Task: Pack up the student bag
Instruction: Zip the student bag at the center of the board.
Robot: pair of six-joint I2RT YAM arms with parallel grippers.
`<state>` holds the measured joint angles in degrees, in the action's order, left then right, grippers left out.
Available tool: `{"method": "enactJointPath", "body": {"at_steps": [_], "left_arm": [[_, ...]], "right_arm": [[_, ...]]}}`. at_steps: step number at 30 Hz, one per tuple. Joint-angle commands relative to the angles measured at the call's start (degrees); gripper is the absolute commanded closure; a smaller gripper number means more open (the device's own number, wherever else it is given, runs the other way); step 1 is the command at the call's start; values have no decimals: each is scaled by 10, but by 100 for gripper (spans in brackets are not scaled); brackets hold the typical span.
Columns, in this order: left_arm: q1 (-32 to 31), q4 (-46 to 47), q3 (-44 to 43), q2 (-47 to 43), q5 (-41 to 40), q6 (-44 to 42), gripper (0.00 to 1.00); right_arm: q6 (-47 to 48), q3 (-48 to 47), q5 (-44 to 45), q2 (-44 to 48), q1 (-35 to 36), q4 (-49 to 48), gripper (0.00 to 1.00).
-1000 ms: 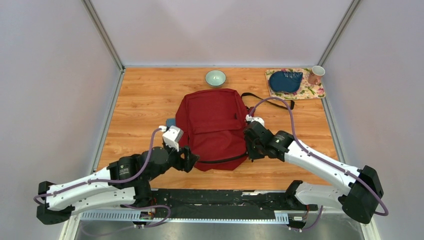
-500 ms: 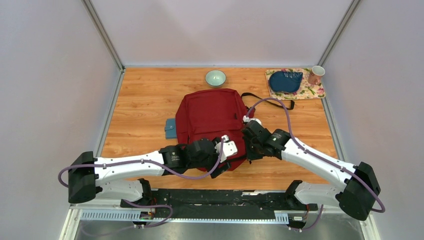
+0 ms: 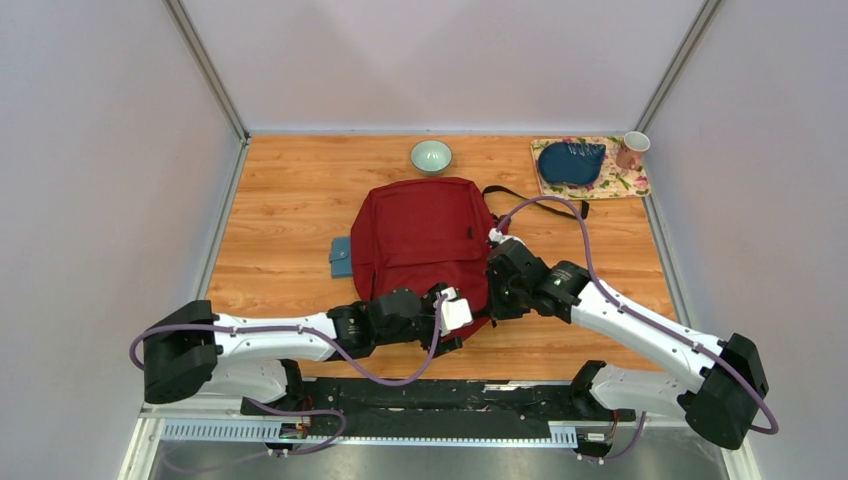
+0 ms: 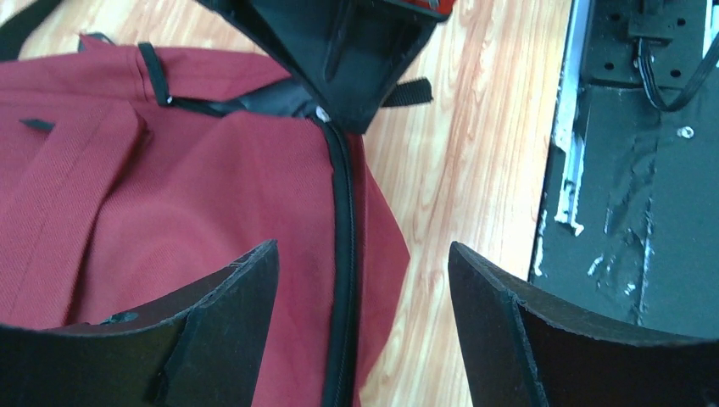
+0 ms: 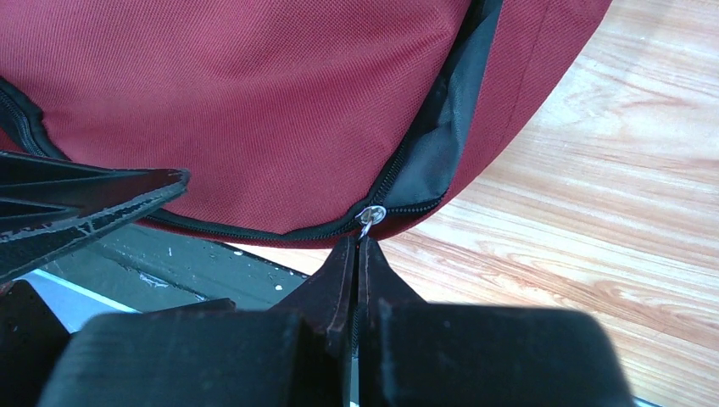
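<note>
The student bag [image 3: 420, 235], a dark red backpack, lies flat in the middle of the wooden table. My right gripper [image 3: 496, 306] is at its near right corner, shut on the zipper pull [image 5: 370, 215]. Its fingertips [image 5: 348, 254] are pressed together just below the metal ring. Behind the slider the zipper gapes and shows black lining [image 5: 432, 153]. My left gripper [image 3: 470, 322] reaches across the bag's near edge and stands open. The black zipper line [image 4: 342, 220] and the red fabric edge run between its fingers [image 4: 246, 288], untouched. It points toward the right gripper [image 4: 339, 119].
A small blue book [image 3: 342, 257] lies by the bag's left side. At the back are a pale green bowl [image 3: 431, 156] and a floral mat [image 3: 625, 185] with a blue pouch [image 3: 570, 162] and a pink mug [image 3: 631, 149]. A black strap [image 3: 530, 195] trails right. The black base rail [image 4: 644, 170] borders the near edge.
My left arm has swung from the bag's near left corner across its near edge toward the right gripper, uncovering the blue book. The right gripper has stayed shut on the pull, barely moving.
</note>
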<state>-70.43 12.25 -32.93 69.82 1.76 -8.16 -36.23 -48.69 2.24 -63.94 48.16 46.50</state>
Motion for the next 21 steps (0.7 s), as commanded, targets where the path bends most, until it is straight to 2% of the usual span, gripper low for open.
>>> {"method": "enactJointPath", "body": {"at_steps": [1,3,6,9,12,15,16,21], "left_arm": [[6,93,2,28,11,-29,21],[6,103,1,43,6,-27,22],[7,103,4,51,-16,-17,31],[10,102,21,44,-32,-2,57],[11,87,39,34,-25,10,72],[12,54,55,23,-22,21,96],[11,39,60,19,-21,28,100],[11,24,121,-31,-21,51,100]], "right_arm": [[-4,-13,-14,5,-2,-23,100],[-1,-15,-14,5,-2,-19,100],[2,-19,-13,7,-2,-14,100],[6,-21,-4,3,-6,-11,100],[12,-25,7,-12,-19,-4,100],[12,-33,37,-29,-39,15,100],[14,-35,40,-31,-46,18,100],[26,-54,69,-45,-98,30,100]]}}
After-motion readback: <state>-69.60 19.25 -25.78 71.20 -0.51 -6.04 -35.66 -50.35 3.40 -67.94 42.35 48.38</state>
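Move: The closed zip band along the student bag's near edge lies about 4 cm below the left hand, some 2 cm to its left and 1 cm ahead; the zip pull is roughly 6 cm to that hand's right and 1 cm ahead, about 2 cm below it. The right hand already pinches the zip pull at its fingertips; the still-open zip on the bag's right side lies some 6 cm straight ahead, about 1 cm lower. Left hand sinks about 4 cm and pinches the zip band; right drags the held pull 3 cm forward-right. ##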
